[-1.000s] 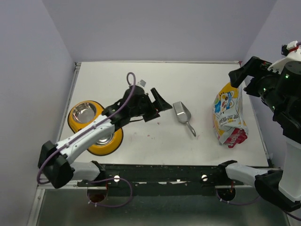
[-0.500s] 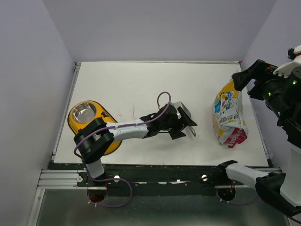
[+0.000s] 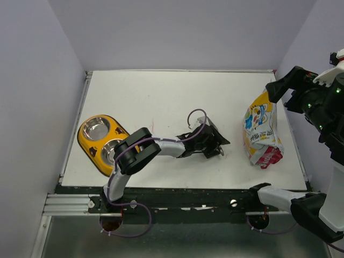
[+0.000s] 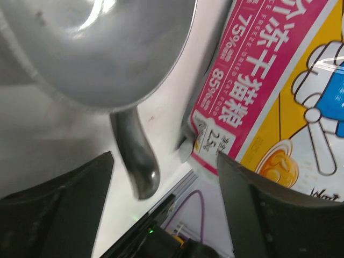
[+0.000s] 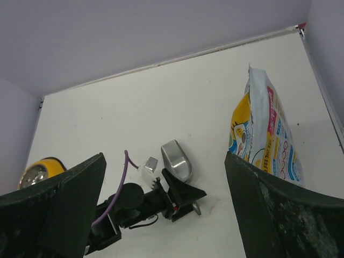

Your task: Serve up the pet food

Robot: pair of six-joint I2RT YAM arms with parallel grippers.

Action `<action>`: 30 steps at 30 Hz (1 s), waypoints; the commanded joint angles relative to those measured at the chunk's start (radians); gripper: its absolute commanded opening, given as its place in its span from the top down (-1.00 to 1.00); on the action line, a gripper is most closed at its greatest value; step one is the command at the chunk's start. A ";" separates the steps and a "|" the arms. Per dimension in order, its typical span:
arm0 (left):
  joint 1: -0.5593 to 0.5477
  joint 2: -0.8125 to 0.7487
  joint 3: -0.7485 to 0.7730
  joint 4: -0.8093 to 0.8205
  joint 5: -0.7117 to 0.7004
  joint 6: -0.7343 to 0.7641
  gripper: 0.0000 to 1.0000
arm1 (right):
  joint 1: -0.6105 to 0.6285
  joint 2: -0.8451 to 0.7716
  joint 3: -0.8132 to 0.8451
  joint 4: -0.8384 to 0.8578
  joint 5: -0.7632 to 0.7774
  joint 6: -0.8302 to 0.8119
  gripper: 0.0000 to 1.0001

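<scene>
The pet food bag (image 3: 260, 131), yellow and white with a red edge, lies at the table's right; the pet food itself is hidden inside it. A silver metal scoop (image 3: 207, 124) lies left of the bag. My left gripper (image 3: 217, 144) is low over the scoop's handle (image 4: 137, 164), which lies between the open jaws without touching either finger (image 4: 59, 204). The bag (image 4: 279, 80) fills the right of the left wrist view. My right gripper (image 3: 278, 95) hangs open high above the bag (image 5: 266, 134), nothing between its fingers (image 5: 293, 209).
A yellow double-bowl feeder (image 3: 88, 145) with two steel bowls sits at the table's front left, partly seen as the feeder (image 5: 35, 174) in the right wrist view. Walls close the table at the back and sides. My left arm stretches from the feeder's side across to the scoop.
My left arm swung right from over the feeder to the scoop, and its jaws now straddle the handle, slightly narrower. The right arm shifted a little above the bag.
</scene>
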 commanded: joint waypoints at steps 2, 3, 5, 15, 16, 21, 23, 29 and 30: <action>0.009 0.076 0.056 0.050 0.020 0.005 -0.40 | -0.006 0.014 0.020 -0.048 -0.011 -0.018 -1.00; 0.012 0.070 0.044 0.060 0.021 -0.001 -0.33 | -0.008 0.016 0.023 -0.048 -0.014 -0.015 -1.00; 0.025 0.049 0.007 0.074 0.018 -0.011 -0.21 | -0.006 0.016 0.018 -0.048 -0.017 -0.012 -1.00; 0.179 -0.042 -0.060 -0.008 0.211 0.203 0.76 | -0.008 -0.001 -0.091 0.033 -0.046 0.022 -1.00; 0.198 -0.065 -0.070 -0.040 0.225 0.231 0.81 | -0.006 -0.004 -0.106 0.041 -0.052 0.025 -1.00; 0.339 -0.134 -0.062 -0.301 0.371 0.450 0.95 | -0.006 0.015 -0.144 0.040 -0.060 0.027 -1.00; 0.403 -0.134 -0.047 -0.436 0.435 0.559 0.94 | -0.008 0.029 -0.152 0.032 -0.056 0.022 -1.00; 0.601 -0.100 0.085 -0.783 0.475 0.918 0.92 | -0.005 0.009 -0.255 0.076 -0.056 0.008 -1.00; 0.635 -0.103 0.091 -0.804 0.498 0.949 0.90 | -0.008 0.015 -0.256 0.076 -0.054 0.008 -1.00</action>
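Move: The scoop's handle is almost at the left hand's open fingers: about 1 cm ahead, 1 cm to the right and 3 cm below. From that hand the food bag's middle stands some 17 cm to the right, 7 cm farther out and 3 cm higher, and the double bowl lies roughly 45 cm to the left, 1 cm ahead and 2 cm lower. From the high right hand, the handle is about 10 cm left, 3 cm ahead and 45 cm below. The left hand settles about 2.5 cm down over the scoop's handle while its fingers close and pinch it, then sweeps the scoop left by nearly 20 cm and some 7 cm forward, low over the table towards the double bowl, the wrist rolling its left side up and turning a little clockwise, some 20 degrees in all. Meanwhile the right hand, wide open and empty, sinks 6 to 7 cm and eases about 3 cm forward towards the food bag, its fingers tipping some 10 degrees further down. ##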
